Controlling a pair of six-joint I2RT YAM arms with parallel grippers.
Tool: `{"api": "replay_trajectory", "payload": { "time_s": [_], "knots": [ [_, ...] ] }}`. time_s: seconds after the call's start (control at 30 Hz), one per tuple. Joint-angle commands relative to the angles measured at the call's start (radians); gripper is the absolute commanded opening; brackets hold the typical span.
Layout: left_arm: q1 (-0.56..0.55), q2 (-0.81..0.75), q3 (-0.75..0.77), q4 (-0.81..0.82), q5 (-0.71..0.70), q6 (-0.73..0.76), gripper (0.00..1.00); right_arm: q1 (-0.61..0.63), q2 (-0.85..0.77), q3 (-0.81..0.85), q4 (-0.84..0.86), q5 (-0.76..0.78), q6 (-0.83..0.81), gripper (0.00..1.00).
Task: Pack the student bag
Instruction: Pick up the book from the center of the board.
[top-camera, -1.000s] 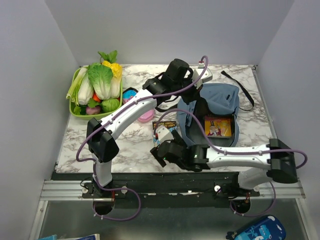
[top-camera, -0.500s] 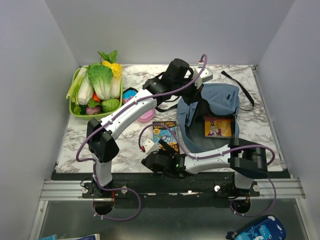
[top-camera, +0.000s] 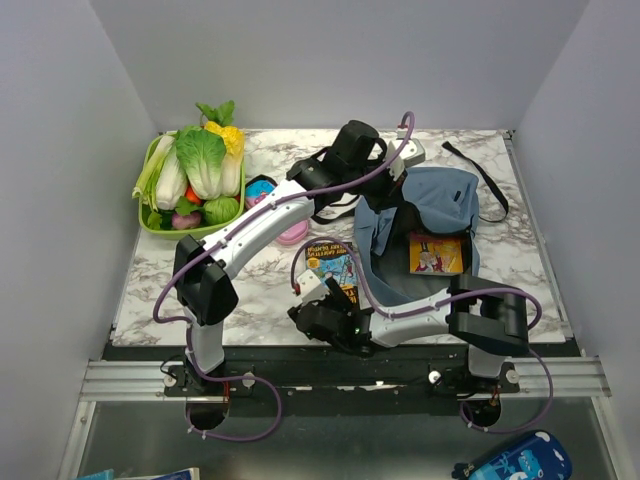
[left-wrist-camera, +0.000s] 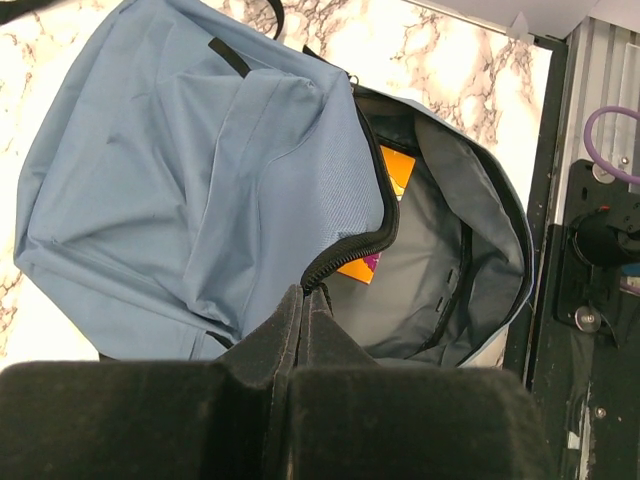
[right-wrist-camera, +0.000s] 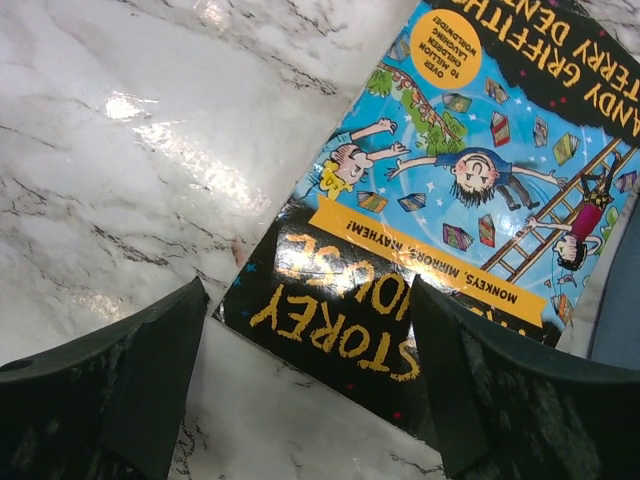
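Observation:
The student bag (top-camera: 435, 200) is a dusty-blue backpack lying open at the right middle of the table. An orange and purple book (top-camera: 436, 253) lies inside it. My left gripper (left-wrist-camera: 303, 298) is shut on the zipper edge of the student bag (left-wrist-camera: 200, 170) and holds the flap up; the orange book (left-wrist-camera: 392, 175) shows in the opening. A blue cartoon book (top-camera: 330, 264) lies flat on the marble, left of the bag. My right gripper (right-wrist-camera: 308, 300) is open low over the near corner of this book (right-wrist-camera: 480, 190), one finger on each side of it.
A green basket (top-camera: 148, 185) of toy vegetables stands at the back left. A pink pencil case (top-camera: 293, 235) and a small bright-blue pouch (top-camera: 260, 187) lie beside my left arm. A black strap (top-camera: 490, 185) trails right of the bag.
My right arm folded back at the elbow and its gripper settled over the near end of the cartoon book. The left gripper kept its hold on the bag.

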Motion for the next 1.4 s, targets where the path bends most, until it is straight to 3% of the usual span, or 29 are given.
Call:
{"api": "replay_trajectory", "payload": {
  "time_s": [0.0,0.07,0.17,0.27,0.3,0.4,0.67,0.97,1.13,1.37],
  "knots": [
    [0.003,-0.055,-0.022,0.030,0.023,-0.018,0.00,-0.010,0.007,-0.070,-0.060,-0.030,0.091,0.84],
    [0.003,-0.061,-0.028,0.032,0.025,-0.020,0.00,-0.008,0.002,-0.096,-0.063,-0.054,0.117,0.80],
    [0.003,-0.067,-0.036,0.036,0.023,-0.018,0.00,-0.008,-0.021,-0.122,-0.058,-0.097,0.146,0.65],
    [0.003,-0.074,-0.040,0.037,0.020,-0.018,0.00,-0.008,-0.054,-0.133,-0.060,-0.108,0.148,0.41],
    [0.004,-0.077,-0.042,0.040,0.022,-0.018,0.00,-0.008,-0.067,-0.133,-0.061,-0.105,0.139,0.26],
    [0.003,-0.081,-0.042,0.043,0.023,-0.021,0.00,-0.008,-0.117,-0.127,-0.081,-0.076,0.116,0.04],
    [0.003,-0.090,-0.042,0.046,0.017,-0.032,0.00,-0.007,-0.208,-0.053,-0.156,-0.012,0.057,0.01],
    [0.003,-0.055,0.016,0.041,-0.020,-0.031,0.00,0.027,-0.568,0.092,-0.360,0.021,-0.052,0.00],
    [0.004,-0.055,0.015,0.038,-0.035,-0.007,0.00,0.090,-0.688,0.198,-0.622,0.051,0.023,0.01],
    [0.003,-0.054,0.029,0.026,-0.034,-0.003,0.00,0.206,-0.687,0.456,-1.139,0.281,0.238,0.01]
  ]
}}
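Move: The book lies almost at table height, its middle roughly 8 cm ahead of the right hand and 3 cm to its right; its near end is already between the open fingers. The open bag is centred about 14 cm ahead and 22 cm to the right, the orange book inside it 12 cm ahead and 28 cm right; the pink case sits 19 cm ahead and 8 cm left. From the left hand, the book is some 6 cm back, 12 cm left and 27 cm down. Staying low at first, the right hand shuts its wide-open fingers on the near end of the book, pinching it while easing up a couple of centimetres. It then rises fast to about 25 cm, drawing some 8 cm right and 5 cm back, its left side tilting up some 15 degrees. The left hand keeps its hold on the bag's flap edge. ##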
